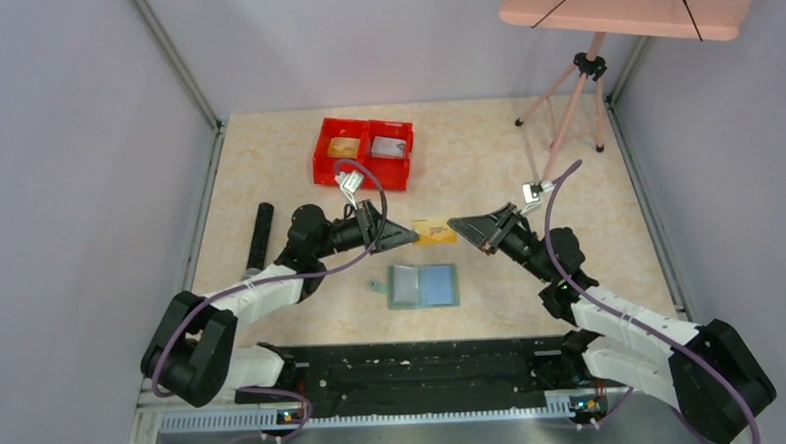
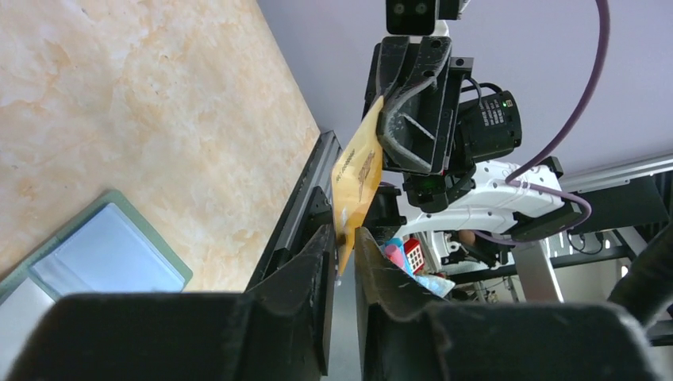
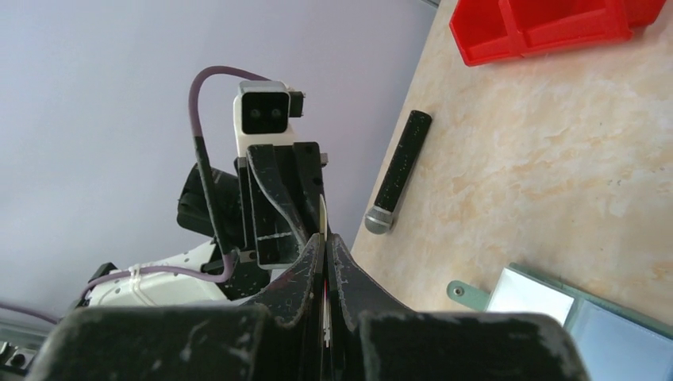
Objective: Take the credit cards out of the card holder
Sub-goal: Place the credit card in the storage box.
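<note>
A gold-yellow credit card (image 1: 434, 230) hangs in the air between my two grippers, above the table. My right gripper (image 1: 456, 224) is shut on the card's right end; in the right wrist view the card's thin edge (image 3: 324, 216) is pinched between the fingers of that gripper (image 3: 326, 242). My left gripper (image 1: 410, 237) has the card's (image 2: 357, 178) other end between its fingertips (image 2: 343, 238), jaws narrow with a slim gap still showing. The sage-green card holder (image 1: 423, 306) lies open and flat on the table below, pale blue-grey pockets up, its tab (image 3: 468, 292) on the left.
A red double bin (image 1: 364, 153) stands at the back, a gold card in its left half and a grey one in its right. A black cylinder (image 1: 260, 236) lies at the left. A tripod (image 1: 574, 94) stands at the back right.
</note>
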You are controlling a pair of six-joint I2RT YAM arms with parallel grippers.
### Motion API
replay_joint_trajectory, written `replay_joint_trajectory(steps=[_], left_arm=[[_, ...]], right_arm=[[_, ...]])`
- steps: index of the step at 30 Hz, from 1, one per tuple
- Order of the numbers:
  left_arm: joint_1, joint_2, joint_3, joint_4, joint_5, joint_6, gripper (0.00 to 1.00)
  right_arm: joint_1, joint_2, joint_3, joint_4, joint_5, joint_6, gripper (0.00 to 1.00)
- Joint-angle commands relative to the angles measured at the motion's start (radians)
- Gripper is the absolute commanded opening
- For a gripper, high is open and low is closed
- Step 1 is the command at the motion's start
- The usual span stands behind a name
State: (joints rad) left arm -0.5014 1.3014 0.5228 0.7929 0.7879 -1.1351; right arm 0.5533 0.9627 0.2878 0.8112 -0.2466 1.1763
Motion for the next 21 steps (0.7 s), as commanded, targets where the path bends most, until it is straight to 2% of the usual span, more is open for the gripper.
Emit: replay_joint_trajectory(steps=[1,5,7,9,13,15,17,21], left_arm=[[-0.002,0.013,0.022,0.079,-0.013,-0.011,0.18],[-0.003,0.021,0.024,0.067,-0.025,-0.010,0.18],[-0.003,0.025,0.027,0.067,-0.027,-0.012,0.13],[0.000,0.028,0.027,0.054,-0.041,-0.010,0.02],[0.019,0.027,0.049,-0.032,-0.060,0.018,0.00],[0.045,0.024,0.080,-0.124,-0.059,0.052,0.00],[0.075,0.026,0.133,-0.283,-0.068,0.129,0.00],[0.168,0.067,0.266,-0.568,0.009,0.314,0.00]], right_arm=[[-0.009,0.000,-0.027,0.052,0.018,0.009,0.00],[-0.007,-0.001,-0.045,0.055,0.028,0.011,0.00],[-0.009,-0.002,-0.048,0.054,0.030,0.011,0.00],[-0.008,-0.002,-0.050,0.047,0.031,0.008,0.00],[-0.009,-0.008,-0.048,0.027,0.033,-0.007,0.02],[-0.008,-0.013,-0.039,0.002,0.026,-0.026,0.10],[-0.009,-0.023,-0.029,-0.028,0.014,-0.058,0.20],[-0.008,-0.069,-0.003,-0.133,-0.011,-0.165,0.42]])
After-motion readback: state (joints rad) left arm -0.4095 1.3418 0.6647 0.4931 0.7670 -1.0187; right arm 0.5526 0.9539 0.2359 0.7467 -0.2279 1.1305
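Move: Spanning the short gap between the fingertips is the yellow credit card, its middle about 4 cm to the left hand's right, 1 cm ahead and level with it. The open card holder lies some 5 cm back and 2 cm right of the left hand, about 18 cm below; the red storage box is roughly 30 cm ahead, 12 cm left and 16 cm down. From the right hand, whose shut fingers hold the card, its middle is about 3 cm left and 1 cm back, at its height. Closing fully on the card's near end, the left fingers pinch it while the hand eases down about 1 cm, then speed off some 5 cm forward and a little left, towards the storage box, turning slightly. The right hand sinks about 4 cm, its fingers staying shut at first and then opening part-way to let the card go. ##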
